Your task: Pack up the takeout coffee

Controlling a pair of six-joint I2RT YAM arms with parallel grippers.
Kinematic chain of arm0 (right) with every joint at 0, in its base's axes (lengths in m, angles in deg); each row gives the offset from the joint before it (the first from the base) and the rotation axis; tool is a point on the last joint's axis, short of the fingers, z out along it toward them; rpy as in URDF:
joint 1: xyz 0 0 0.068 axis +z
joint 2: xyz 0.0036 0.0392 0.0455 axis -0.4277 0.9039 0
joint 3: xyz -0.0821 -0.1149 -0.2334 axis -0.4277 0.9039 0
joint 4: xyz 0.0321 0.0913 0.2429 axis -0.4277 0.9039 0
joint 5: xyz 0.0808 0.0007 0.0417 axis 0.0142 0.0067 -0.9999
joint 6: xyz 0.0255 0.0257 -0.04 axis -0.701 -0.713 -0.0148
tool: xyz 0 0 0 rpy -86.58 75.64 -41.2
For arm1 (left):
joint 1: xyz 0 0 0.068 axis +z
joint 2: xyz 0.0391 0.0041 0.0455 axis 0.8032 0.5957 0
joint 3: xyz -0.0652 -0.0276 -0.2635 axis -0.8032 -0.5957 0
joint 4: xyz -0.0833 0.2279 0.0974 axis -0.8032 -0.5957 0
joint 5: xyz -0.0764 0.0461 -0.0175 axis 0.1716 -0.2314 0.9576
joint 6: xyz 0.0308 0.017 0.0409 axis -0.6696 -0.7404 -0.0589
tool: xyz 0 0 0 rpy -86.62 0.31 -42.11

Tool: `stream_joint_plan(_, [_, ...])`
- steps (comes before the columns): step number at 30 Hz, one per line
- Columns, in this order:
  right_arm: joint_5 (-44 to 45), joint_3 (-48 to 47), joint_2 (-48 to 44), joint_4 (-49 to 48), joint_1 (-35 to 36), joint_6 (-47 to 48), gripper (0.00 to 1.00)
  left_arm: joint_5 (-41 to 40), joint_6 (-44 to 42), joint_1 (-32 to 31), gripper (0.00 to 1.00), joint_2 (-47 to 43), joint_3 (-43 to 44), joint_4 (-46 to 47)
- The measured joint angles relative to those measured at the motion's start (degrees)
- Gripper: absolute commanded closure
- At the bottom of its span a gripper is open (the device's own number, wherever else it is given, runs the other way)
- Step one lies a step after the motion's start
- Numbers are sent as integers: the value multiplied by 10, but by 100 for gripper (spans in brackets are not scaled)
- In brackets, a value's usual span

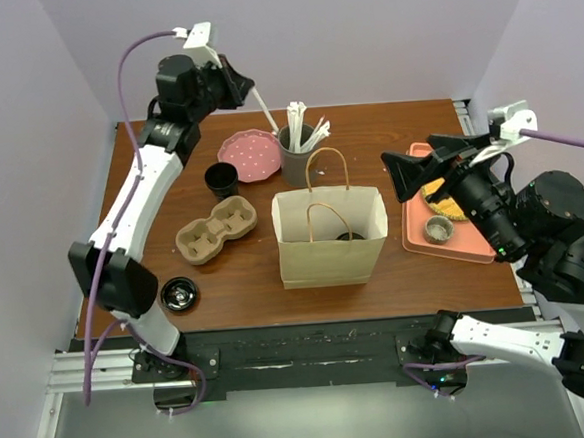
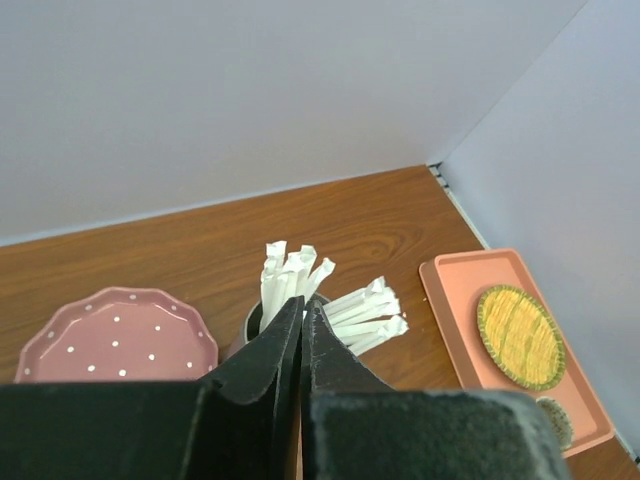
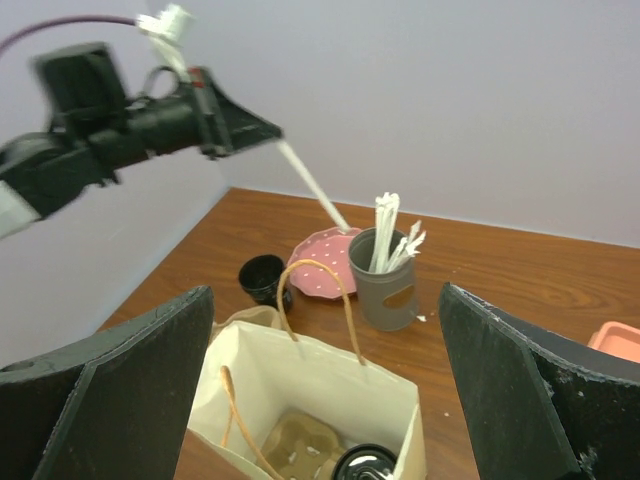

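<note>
The takeout coffee (image 3: 365, 466) stands inside the paper bag (image 1: 331, 251), and only its black lid (image 1: 351, 237) shows, beside a cardboard carrier on the bag's floor. My left gripper (image 1: 241, 85) is raised at the back, shut on a white wrapped straw (image 1: 262, 109) that slants down toward the grey straw holder (image 1: 296, 159). In the left wrist view the jaws (image 2: 303, 300) are pressed together and the straw is mostly hidden. My right gripper (image 1: 393, 177) hovers open to the right of the bag, looking down into it (image 3: 325, 300), with nothing between its fingers.
A pink dotted plate (image 1: 249, 154) and a lidless black cup (image 1: 221, 180) sit behind the bag. A cardboard cup carrier (image 1: 216, 229) and a loose black lid (image 1: 180, 293) lie to its left. A salmon tray (image 1: 419, 238) with a woven coaster and small bowl (image 1: 438, 230) is at the right.
</note>
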Motion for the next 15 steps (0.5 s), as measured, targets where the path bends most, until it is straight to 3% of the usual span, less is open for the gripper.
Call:
stream_joint_plan(8, [41, 4, -22, 21, 0, 8, 1, -11, 14, 0, 96, -158, -1, -39])
stream_joint_plan(15, [28, 16, -30, 25, 0, 13, 1, 29, 68, -2, 96, -294, 6, -117])
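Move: The left hand already holds the straw. The paper bag lies about 18 cm back, 16 cm to its right and some 28 cm below. The straw cup stands 4 cm ahead and 11 cm right, 32 cm lower, the black cup about level ahead and 10 cm left, the carrier tray 11 cm back and 11 cm left, both some 35 cm lower. From the right hand the bag is 11 cm ahead, 8 cm left, 40 cm below. Gripping the straw, the left hand sweeps some 20 cm back and 17 cm up, away from the straw cup. ##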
